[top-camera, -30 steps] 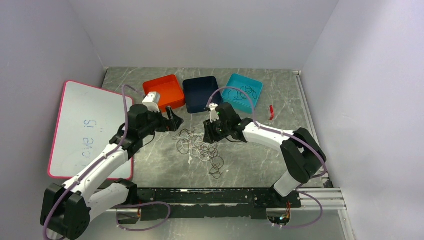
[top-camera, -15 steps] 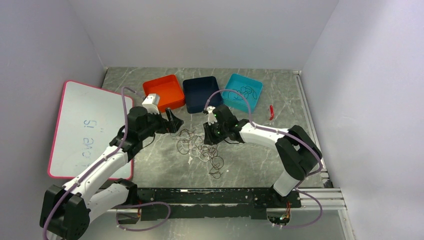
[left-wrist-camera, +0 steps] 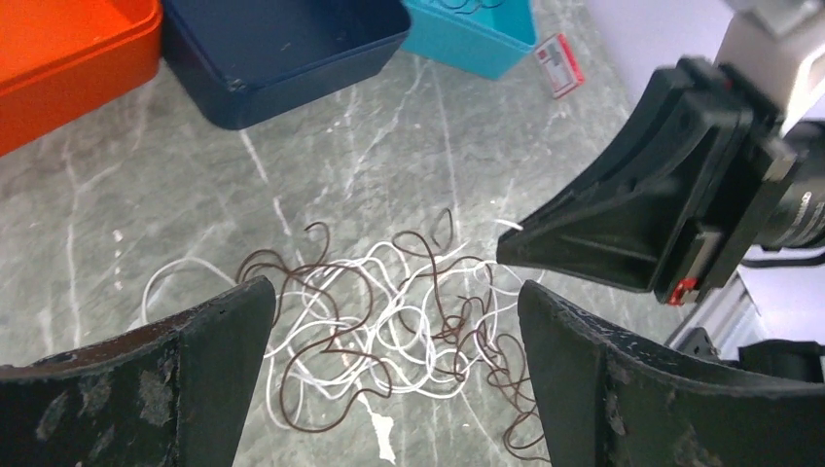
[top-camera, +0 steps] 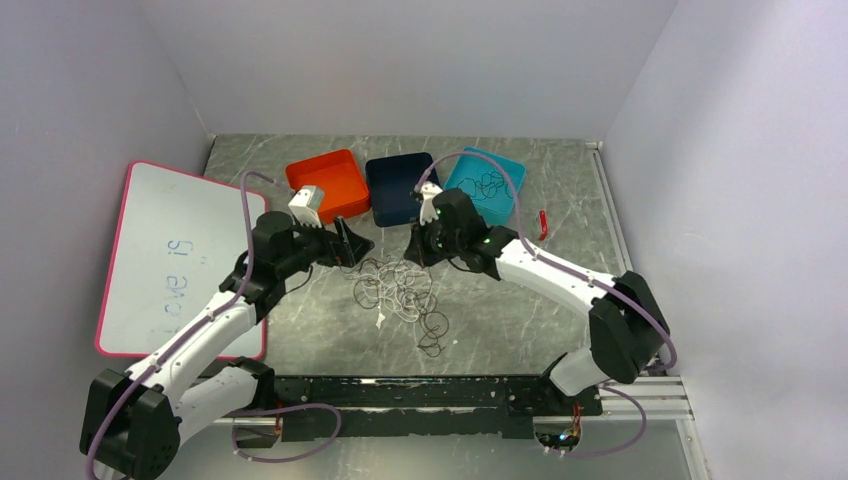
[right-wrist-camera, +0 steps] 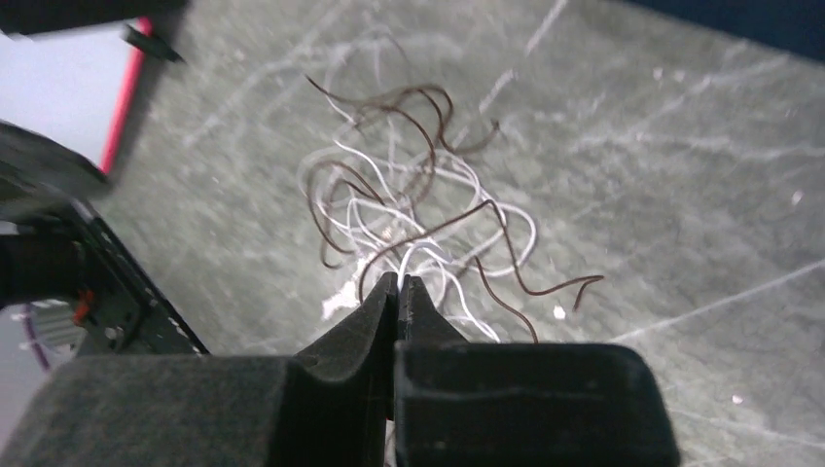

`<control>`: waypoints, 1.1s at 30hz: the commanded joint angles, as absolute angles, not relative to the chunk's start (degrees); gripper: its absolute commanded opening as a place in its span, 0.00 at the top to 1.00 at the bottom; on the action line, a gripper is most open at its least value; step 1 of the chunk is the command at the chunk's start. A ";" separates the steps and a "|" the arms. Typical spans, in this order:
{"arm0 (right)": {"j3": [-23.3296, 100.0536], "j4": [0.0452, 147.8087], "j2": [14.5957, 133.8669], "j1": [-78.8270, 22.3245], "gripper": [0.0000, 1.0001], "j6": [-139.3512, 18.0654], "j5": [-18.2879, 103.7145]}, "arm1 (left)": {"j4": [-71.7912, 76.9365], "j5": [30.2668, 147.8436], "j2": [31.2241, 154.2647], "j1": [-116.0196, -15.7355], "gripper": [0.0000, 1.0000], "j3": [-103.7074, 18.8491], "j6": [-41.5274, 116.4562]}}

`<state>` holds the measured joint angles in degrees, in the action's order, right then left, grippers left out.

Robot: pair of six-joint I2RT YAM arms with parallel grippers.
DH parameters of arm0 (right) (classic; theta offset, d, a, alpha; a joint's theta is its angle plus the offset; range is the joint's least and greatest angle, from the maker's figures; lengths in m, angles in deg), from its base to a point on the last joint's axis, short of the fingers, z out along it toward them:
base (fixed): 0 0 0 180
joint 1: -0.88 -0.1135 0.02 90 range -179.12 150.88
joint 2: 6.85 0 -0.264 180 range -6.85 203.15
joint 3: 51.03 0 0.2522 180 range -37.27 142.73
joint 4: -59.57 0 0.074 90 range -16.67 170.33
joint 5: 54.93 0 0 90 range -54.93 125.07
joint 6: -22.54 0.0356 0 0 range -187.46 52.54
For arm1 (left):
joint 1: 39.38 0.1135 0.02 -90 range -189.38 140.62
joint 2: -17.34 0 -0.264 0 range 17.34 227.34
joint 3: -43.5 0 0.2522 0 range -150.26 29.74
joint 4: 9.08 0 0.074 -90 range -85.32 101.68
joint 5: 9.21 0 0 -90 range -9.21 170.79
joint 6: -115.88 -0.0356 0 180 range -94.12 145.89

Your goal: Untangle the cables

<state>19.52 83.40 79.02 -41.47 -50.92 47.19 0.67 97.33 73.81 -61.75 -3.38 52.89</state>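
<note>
The cables (top-camera: 400, 292) lie as a tangle of thin white and brownish-red loops on the marble table between my two arms. My left gripper (top-camera: 347, 245) hangs open over the tangle's left edge. In the left wrist view its fingers (left-wrist-camera: 219, 336) stand wide on either side of the cables (left-wrist-camera: 389, 321), touching none. My right gripper (top-camera: 420, 250) hovers over the tangle's back edge. In the right wrist view the right gripper (right-wrist-camera: 399, 282) is shut on a white cable (right-wrist-camera: 413, 255) that comes out between its tips. The other cables (right-wrist-camera: 409, 195) spread below.
Three trays stand at the back: orange (top-camera: 328, 183), navy (top-camera: 400, 187), and teal (top-camera: 487, 185) holding black wire loops. A pink-framed whiteboard (top-camera: 170, 255) lies on the left. A small red item (top-camera: 543, 224) rests at the right. The right gripper's body (left-wrist-camera: 632, 224) looms close in the left wrist view.
My right gripper has shut on a white cable and risen slightly toward the back, with its arm stretching out. The left gripper has stayed open and barely shifted.
</note>
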 commanded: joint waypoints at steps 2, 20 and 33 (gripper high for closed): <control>25.92 87.79 76.39 -41.77 1.00 -49.30 48.13 | -11.07 106.67 72.22 -61.30 0.00 -2.69 53.03; 42.11 100.18 74.45 -41.73 1.00 -42.97 55.63 | -20.87 122.48 75.92 -61.43 0.01 -9.50 40.68; 43.00 97.00 74.38 -41.68 1.00 -38.01 58.48 | -24.52 121.47 78.13 -67.66 0.00 -10.83 41.08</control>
<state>41.16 98.43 75.21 -41.52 -40.30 56.74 -21.48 121.35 77.46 -64.13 -9.33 42.59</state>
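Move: The right hand already holds a white cable in its shut fingers, about 9 cm right of the open left gripper, 1 cm back and 5 cm below it. From the right hand the left gripper is so 9 cm left, 1 cm ahead and 5 cm up; the tangle's middle is some 5 cm back, 2 cm left and 8 cm down, the navy bin roughly 16 cm straight ahead and 6 cm down. Still pinching white cable, the right lifts about 15 cm while the open left rises 11, rightwards, towards it. ##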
